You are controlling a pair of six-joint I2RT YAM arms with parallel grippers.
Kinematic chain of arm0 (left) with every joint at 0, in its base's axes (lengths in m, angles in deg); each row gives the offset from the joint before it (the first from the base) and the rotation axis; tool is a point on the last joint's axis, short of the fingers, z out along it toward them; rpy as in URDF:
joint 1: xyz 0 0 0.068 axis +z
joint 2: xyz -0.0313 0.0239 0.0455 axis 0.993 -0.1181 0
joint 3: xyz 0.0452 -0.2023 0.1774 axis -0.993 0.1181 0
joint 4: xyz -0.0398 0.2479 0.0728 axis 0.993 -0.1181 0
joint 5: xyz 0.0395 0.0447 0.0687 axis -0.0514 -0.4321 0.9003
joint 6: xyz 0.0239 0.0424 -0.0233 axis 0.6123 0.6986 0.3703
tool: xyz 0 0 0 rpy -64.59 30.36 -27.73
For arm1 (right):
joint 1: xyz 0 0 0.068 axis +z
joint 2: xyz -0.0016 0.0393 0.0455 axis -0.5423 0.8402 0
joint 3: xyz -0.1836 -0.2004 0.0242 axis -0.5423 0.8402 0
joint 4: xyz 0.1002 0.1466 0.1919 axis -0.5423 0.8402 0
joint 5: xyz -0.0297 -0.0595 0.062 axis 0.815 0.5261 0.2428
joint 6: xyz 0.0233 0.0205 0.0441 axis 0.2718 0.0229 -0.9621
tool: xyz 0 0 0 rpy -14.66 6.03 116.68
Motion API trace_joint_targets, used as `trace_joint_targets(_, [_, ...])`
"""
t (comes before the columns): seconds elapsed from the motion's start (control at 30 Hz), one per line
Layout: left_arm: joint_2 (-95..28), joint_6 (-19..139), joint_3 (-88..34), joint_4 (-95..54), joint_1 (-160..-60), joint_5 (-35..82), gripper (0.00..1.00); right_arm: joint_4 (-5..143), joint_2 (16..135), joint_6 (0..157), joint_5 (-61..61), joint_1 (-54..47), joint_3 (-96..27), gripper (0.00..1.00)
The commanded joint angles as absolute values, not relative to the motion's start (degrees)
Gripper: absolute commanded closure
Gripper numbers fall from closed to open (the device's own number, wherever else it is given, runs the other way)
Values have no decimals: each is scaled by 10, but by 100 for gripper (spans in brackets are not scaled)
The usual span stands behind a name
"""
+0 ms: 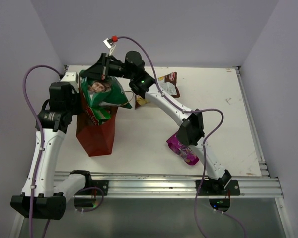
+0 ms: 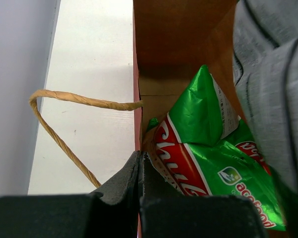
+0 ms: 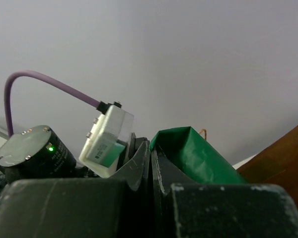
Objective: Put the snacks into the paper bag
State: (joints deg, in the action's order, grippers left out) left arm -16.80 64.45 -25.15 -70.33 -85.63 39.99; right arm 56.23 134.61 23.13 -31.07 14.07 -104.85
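Observation:
The reddish-brown paper bag [image 1: 97, 134] stands upright at the table's left. My left gripper [image 1: 79, 98] [image 2: 140, 158] is shut on the bag's rim [image 2: 136, 99], beside a tan cord handle [image 2: 64, 99]. Inside lies the bright green snack with a red logo [image 2: 213, 148]. My right gripper [image 1: 105, 73] [image 3: 151, 148] is shut on the top edge of the dark green snack [image 1: 102, 91] [image 3: 193, 151], which hangs over the bag's mouth. The cream-and-brown chip bag [image 1: 169, 84] lies at the back. The purple packet [image 1: 183, 148] lies near the front, partly under my right arm.
Walls close off the back and both sides. The right arm [image 1: 164, 101] arches across the table's middle. The left arm's wrist and white camera box [image 3: 107, 136] sit close beside the right fingers. A metal rail [image 1: 164, 183] runs along the near edge.

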Motion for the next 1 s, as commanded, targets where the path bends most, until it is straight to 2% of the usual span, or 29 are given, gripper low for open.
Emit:
trace_joint_targets(0.0, [-162, 649, -243, -687, -860, 397, 100, 565, 1293, 248, -289, 140, -1109, 100])
trace_joint_targets(0.43, [-162, 648, -247, -688, -860, 391, 100, 526, 1247, 236, -246, 139, -1130, 100])
trace_joint_targets(0.97, [-165, 646, -253, -691, -860, 386, 100, 465, 1252, 208, -167, 139, -1135, 100])
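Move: I hold the top corner of the big green snack bag in my right hand, and its body slumps to the right, its middle about 6 cm right, 2 cm back and 8 cm down. The paper bag's opening lies straight below this hand, some 14 cm down, with the first green snack in it about 22 cm down. The chips bag is about 20 cm ahead, 27 cm right and 38 cm down. From my left hand, the opening is 3 cm ahead and 5 cm right, level with it. With my right fingers still shut on the corner, I pull the green snack bag back up off the paper bag's mouth, about 12 cm, quickly at first and then easing, drawing about 4 cm to the right. As I rise, my wrist rolls some 15 degrees so the left-pointing fingers tip further up. My left hand stays put, keeping its pinch on the paper bag's left rim. ##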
